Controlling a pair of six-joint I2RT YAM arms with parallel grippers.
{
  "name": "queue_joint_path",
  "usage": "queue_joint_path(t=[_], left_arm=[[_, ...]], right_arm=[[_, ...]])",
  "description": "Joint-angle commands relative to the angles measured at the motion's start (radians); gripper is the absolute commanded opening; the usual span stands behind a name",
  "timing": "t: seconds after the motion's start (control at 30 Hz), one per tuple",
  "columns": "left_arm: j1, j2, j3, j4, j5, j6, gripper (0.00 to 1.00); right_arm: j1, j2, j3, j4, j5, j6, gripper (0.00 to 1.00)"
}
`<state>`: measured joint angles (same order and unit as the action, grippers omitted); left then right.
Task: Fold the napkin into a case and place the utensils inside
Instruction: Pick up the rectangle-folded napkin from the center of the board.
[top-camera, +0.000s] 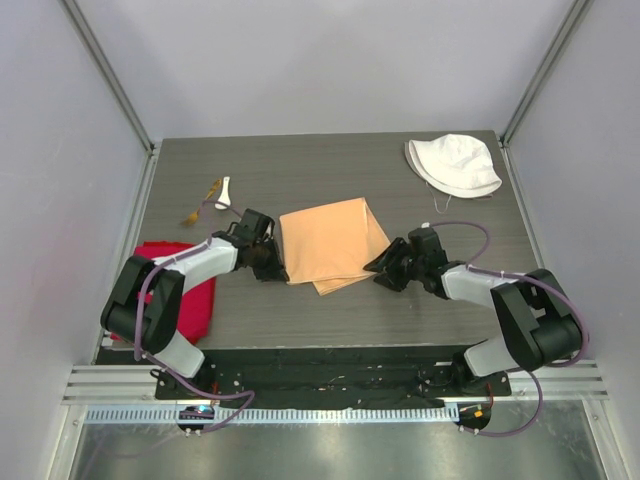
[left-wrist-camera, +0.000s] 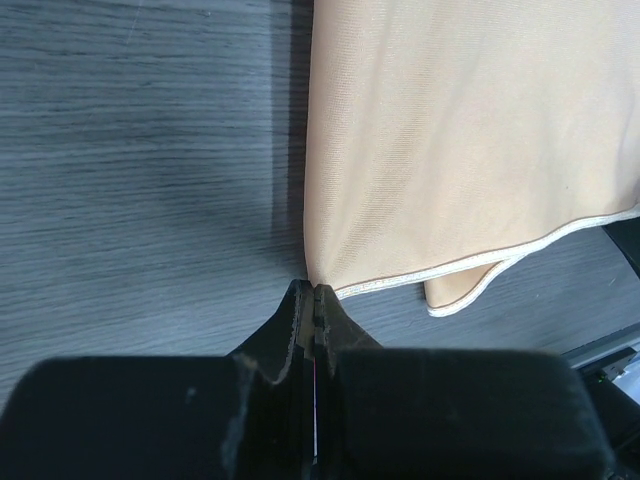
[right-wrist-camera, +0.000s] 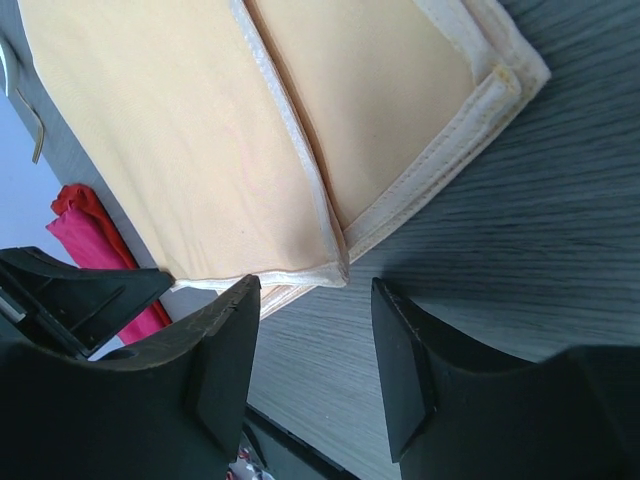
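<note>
The peach-orange napkin (top-camera: 332, 243) lies folded in layers in the middle of the table, a lower layer peeking out along its near edge. My left gripper (top-camera: 272, 262) is at its near left corner; in the left wrist view the jaws (left-wrist-camera: 315, 290) are shut, pinching the very tip of the napkin (left-wrist-camera: 460, 150). My right gripper (top-camera: 385, 272) stands open at the near right corner, and the hemmed corner of the napkin (right-wrist-camera: 200, 150) lies just beyond its fingertips (right-wrist-camera: 315, 300). The white spoon (top-camera: 223, 192) and the gold fork (top-camera: 205, 203) lie together at the back left.
A bright red cloth (top-camera: 185, 290) lies at the near left, under the left arm, and shows in the right wrist view (right-wrist-camera: 85, 235). A white fabric hat (top-camera: 452, 165) sits at the back right corner. Metal frame posts rise at both back corners.
</note>
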<state>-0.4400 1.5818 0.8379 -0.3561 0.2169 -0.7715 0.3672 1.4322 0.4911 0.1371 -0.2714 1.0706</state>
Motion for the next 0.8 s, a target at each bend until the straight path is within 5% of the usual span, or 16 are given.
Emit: queue_joint_path(t=[0.0,0.63,0.77], left_arm=[[0.011,-0.045,-0.017,-0.018,-0.007,0.037,0.01],[0.012,-0.017,-0.022,0.017,0.036,0.024,0.00],[0.012,-0.023,-0.025,0.017,0.033,0.023,0.00]], right_arm=[[0.004,0.046,0.015,0.009,0.011,-0.032,0.54],[0.006,0.080,0.046,-0.036,0.086,-0.037,0.31],[0.004,0.070,0.050,-0.036,0.081,-0.034,0.17]])
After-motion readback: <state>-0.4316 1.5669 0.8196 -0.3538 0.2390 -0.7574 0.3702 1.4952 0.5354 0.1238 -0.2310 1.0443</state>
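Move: The napkin's near right corner, which the right hand is about to grip, lies about 1 cm ahead of it and 1 cm below, between its open fingers; the napkin's middle is some 6 cm ahead and 7 cm to the left. The white pouch lies roughly 24 cm ahead and 15 cm to the right. From the left hand, already shut on the near left corner, that right corner is about 16 cm to the right and 3 cm ahead. Easing forward and down by about 1 cm each, the right hand brings its half-open fingers around the layered near right corner of the napkin and steadily closes them to pinch the bordered edge just above the board. The left hand stays in place and keeps its shut grip on the near left corner. ##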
